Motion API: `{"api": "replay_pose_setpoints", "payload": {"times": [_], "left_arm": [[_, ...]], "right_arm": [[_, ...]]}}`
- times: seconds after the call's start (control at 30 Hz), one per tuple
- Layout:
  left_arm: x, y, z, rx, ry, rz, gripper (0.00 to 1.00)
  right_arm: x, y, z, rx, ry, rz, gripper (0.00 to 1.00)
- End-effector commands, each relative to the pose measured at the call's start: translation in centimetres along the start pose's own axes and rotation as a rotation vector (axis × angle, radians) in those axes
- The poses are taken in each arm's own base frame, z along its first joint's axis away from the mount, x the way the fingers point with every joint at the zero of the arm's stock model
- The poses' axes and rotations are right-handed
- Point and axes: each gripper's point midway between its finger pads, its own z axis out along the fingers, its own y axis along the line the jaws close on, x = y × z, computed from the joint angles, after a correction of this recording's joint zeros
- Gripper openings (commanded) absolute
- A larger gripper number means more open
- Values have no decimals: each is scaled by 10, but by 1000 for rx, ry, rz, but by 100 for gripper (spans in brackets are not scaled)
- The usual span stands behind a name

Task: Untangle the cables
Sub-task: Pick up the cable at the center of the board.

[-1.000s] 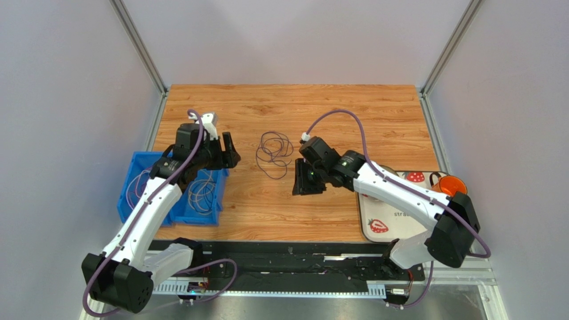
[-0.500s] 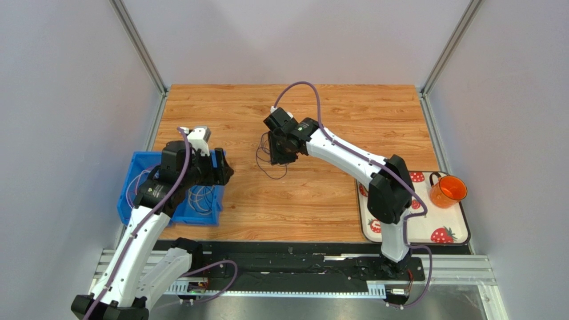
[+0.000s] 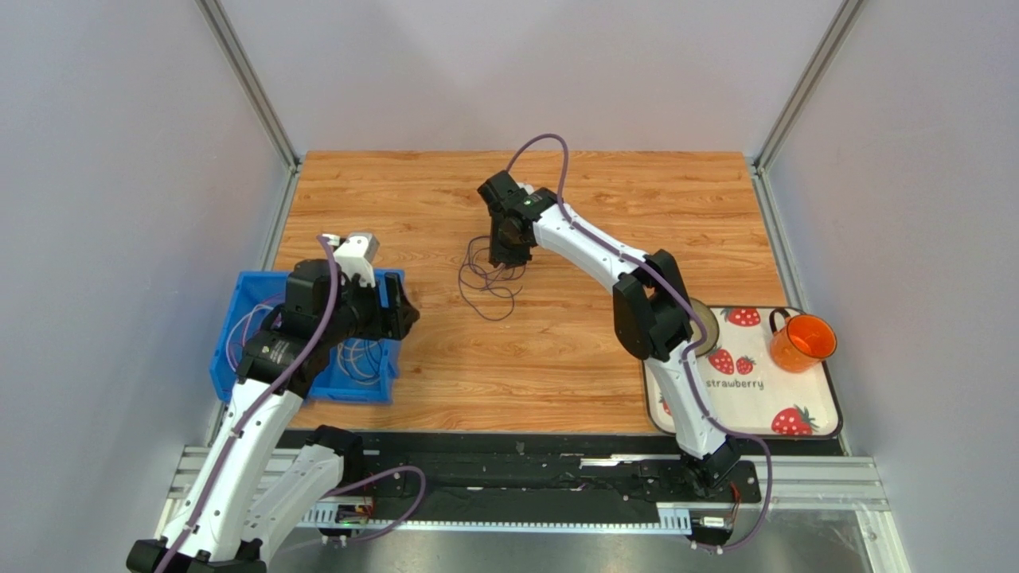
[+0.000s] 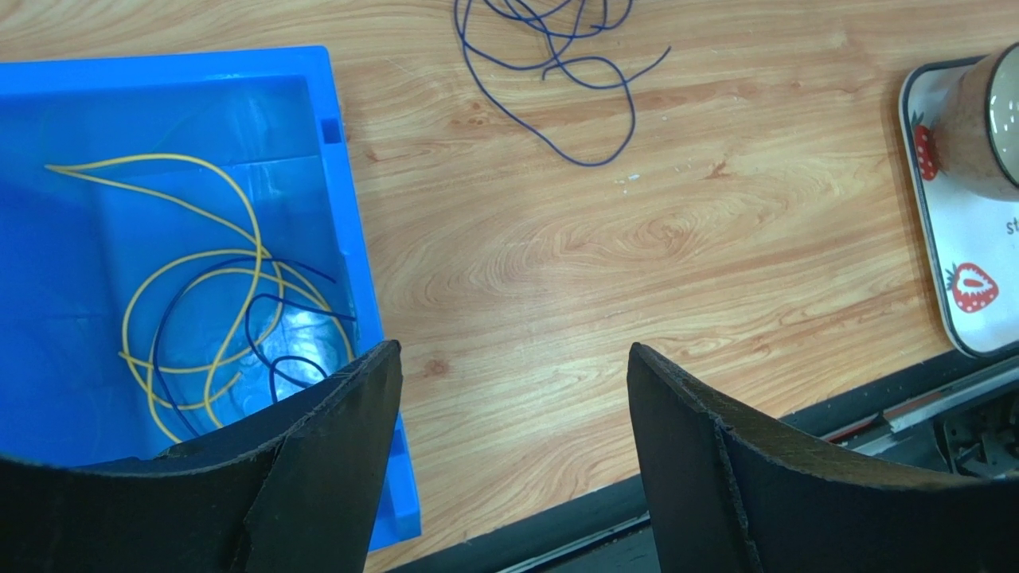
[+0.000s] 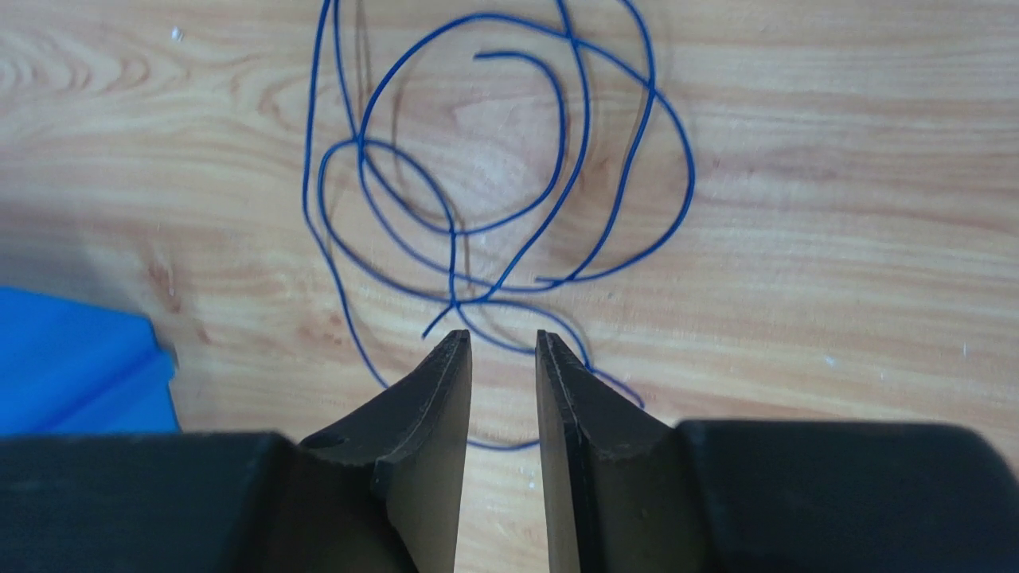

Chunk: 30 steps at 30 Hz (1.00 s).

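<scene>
A tangle of dark blue cables [image 3: 488,282] lies in loose loops on the wooden table. My right gripper [image 3: 508,247] hangs over its far right side. In the right wrist view the loops [image 5: 455,239] lie just ahead of the right gripper [image 5: 501,336], whose jaws stand a narrow gap apart with a strand of cable showing between them. More cables, yellow [image 4: 245,215] and dark blue [image 4: 257,316], lie in a blue bin [image 4: 179,72]. My left gripper [image 4: 512,349] is wide open and empty above the bin's right edge [image 3: 395,358].
A strawberry-print tray [image 3: 742,406] sits at the near right with an orange mug [image 3: 804,340] and a round brownish object [image 4: 981,119] on it. The blue bin [image 3: 233,358] stands at the table's left edge. A black rail runs along the near edge.
My right arm swung from the table's middle out over the far side of the tangle, and its jaws narrowed a little. My left arm drew back slightly toward the bin.
</scene>
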Motion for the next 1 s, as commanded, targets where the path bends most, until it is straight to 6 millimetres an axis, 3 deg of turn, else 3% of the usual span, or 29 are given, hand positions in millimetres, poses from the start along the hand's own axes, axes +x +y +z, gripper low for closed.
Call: {"api": "replay_pose_setpoints", "payload": {"times": [0.0, 0.3, 0.53, 0.97], "left_arm": [[-2, -8, 1, 47, -19, 10, 77], [-1, -7, -11, 23, -64, 8, 77], [2, -8, -5, 30, -30, 10, 77], [2, -9, -3, 32, -28, 11, 77]], "right_arm": [[-28, 8, 12, -52, -50, 92, 30], [-34, 13, 34, -109, -35, 123, 30], [-28, 10, 47, -96, -20, 130, 29], [-27, 1, 30, -90, -32, 127, 29]]}}
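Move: The tangled blue cable lies under the right hand, its middle some 4 cm ahead, 2 cm to the left and about 7 cm below. Of the neighbours, the nearer blue bin's middle is roughly 26 cm to this hand's left and 7 cm back, and the bowl is about 31 cm to its right and 6 cm back. From the left hand, the cable is about 22 cm ahead, 15 cm right and 20 cm below. Over the loose loops of the blue cable, the right hand comes down about 5 cm while reaching some 3 cm forward. The forward part comes first and dies out by halfway, then it keeps sinking more slowly, almost straight down towards the loops. The slightly parted fingers keep their gap, and the wrist turns only a few degrees. ##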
